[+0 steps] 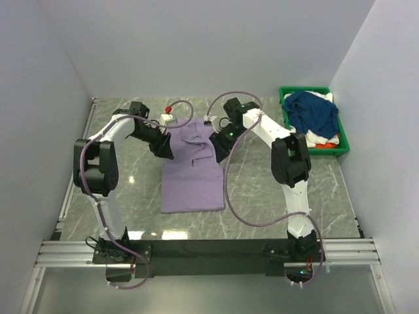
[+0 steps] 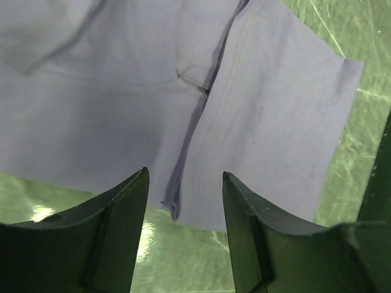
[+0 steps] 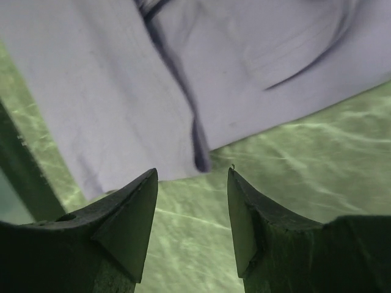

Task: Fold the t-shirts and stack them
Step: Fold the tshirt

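Note:
A lavender t-shirt (image 1: 193, 173) lies on the marbled table, its upper part folded over with the sleeves turned in. My left gripper (image 1: 166, 150) sits at the shirt's upper left edge and my right gripper (image 1: 220, 149) at its upper right edge. In the left wrist view the gripper (image 2: 185, 183) is open over the cloth's edge (image 2: 256, 122), holding nothing. The right gripper (image 3: 192, 177) is open too, just off the shirt's right edge, with bare table between its fingers. A navy t-shirt (image 1: 313, 111) lies on white (image 1: 319, 138) and orange (image 1: 319, 146) garments.
A green bin (image 1: 345, 142) at the back right holds the navy, white and orange garments. Grey walls close in the table on three sides.

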You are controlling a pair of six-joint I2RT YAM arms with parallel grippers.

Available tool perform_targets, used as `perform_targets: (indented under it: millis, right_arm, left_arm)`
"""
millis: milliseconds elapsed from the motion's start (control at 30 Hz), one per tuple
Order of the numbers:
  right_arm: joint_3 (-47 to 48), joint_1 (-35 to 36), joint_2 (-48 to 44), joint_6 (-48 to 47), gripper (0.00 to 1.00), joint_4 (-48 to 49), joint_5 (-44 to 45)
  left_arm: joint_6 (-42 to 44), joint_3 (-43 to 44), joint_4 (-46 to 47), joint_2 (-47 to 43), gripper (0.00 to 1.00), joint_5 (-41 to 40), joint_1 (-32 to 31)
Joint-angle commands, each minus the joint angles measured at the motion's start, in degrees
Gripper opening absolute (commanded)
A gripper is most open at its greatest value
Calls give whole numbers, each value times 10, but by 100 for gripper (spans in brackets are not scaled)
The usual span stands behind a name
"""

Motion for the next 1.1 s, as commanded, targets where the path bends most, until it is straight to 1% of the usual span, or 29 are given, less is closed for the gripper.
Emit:
perform_targets:
  millis: [0, 200, 300, 500, 767, 967, 1067]
  right_arm:
    - [-18, 2, -30, 28, 57, -9, -41]
    - [-65, -1, -17, 65, 57, 36, -28]
    - [-63, -2, -4, 72, 56, 37, -28]
    - [-58, -1, 9, 88, 56, 43, -36]
    - [-65, -2, 16, 99, 55, 46, -34]
    - [-60, -2, 28, 104, 54, 42, -36]
    - [-64, -3, 29, 112, 54, 47, -22]
  left_arm:
    - [-32, 11, -19, 9, 57, 11, 1]
    - [-45, -20, 8, 23, 58, 1, 0]
    - [-50, -23, 14, 32, 58, -11, 0]
    - [-41, -24, -2, 51, 57, -23, -2]
    - [-41, -47, 12, 52, 57, -47, -5]
    - [-38, -61, 13, 56, 55, -60, -5]
    - [-40, -66, 22, 52, 56, -66, -5]
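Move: The left hand hovers above the shirt's left hem corner, which lies some 2 cm back, 3 cm to its left and 8 below. The right hem corner is about 2 cm back of the right hand, 1 cm to its right and 6 below. The near folded edge's middle is roughly 17 cm back and 9 right of the left hand; the sleeve flap is some 4 cm ahead and 8 left of the right hand. Down and slightly back, both hands ease towards the two corners of the folded-up hem, the left sinking about 7 cm and drifting a little outward, the right sinking about 4 cm after an early draw back. Both wrists turn some 10–15 degrees, swinging the fingertips back towards the base; the fingers stay roughly half open, still short of a grip. ##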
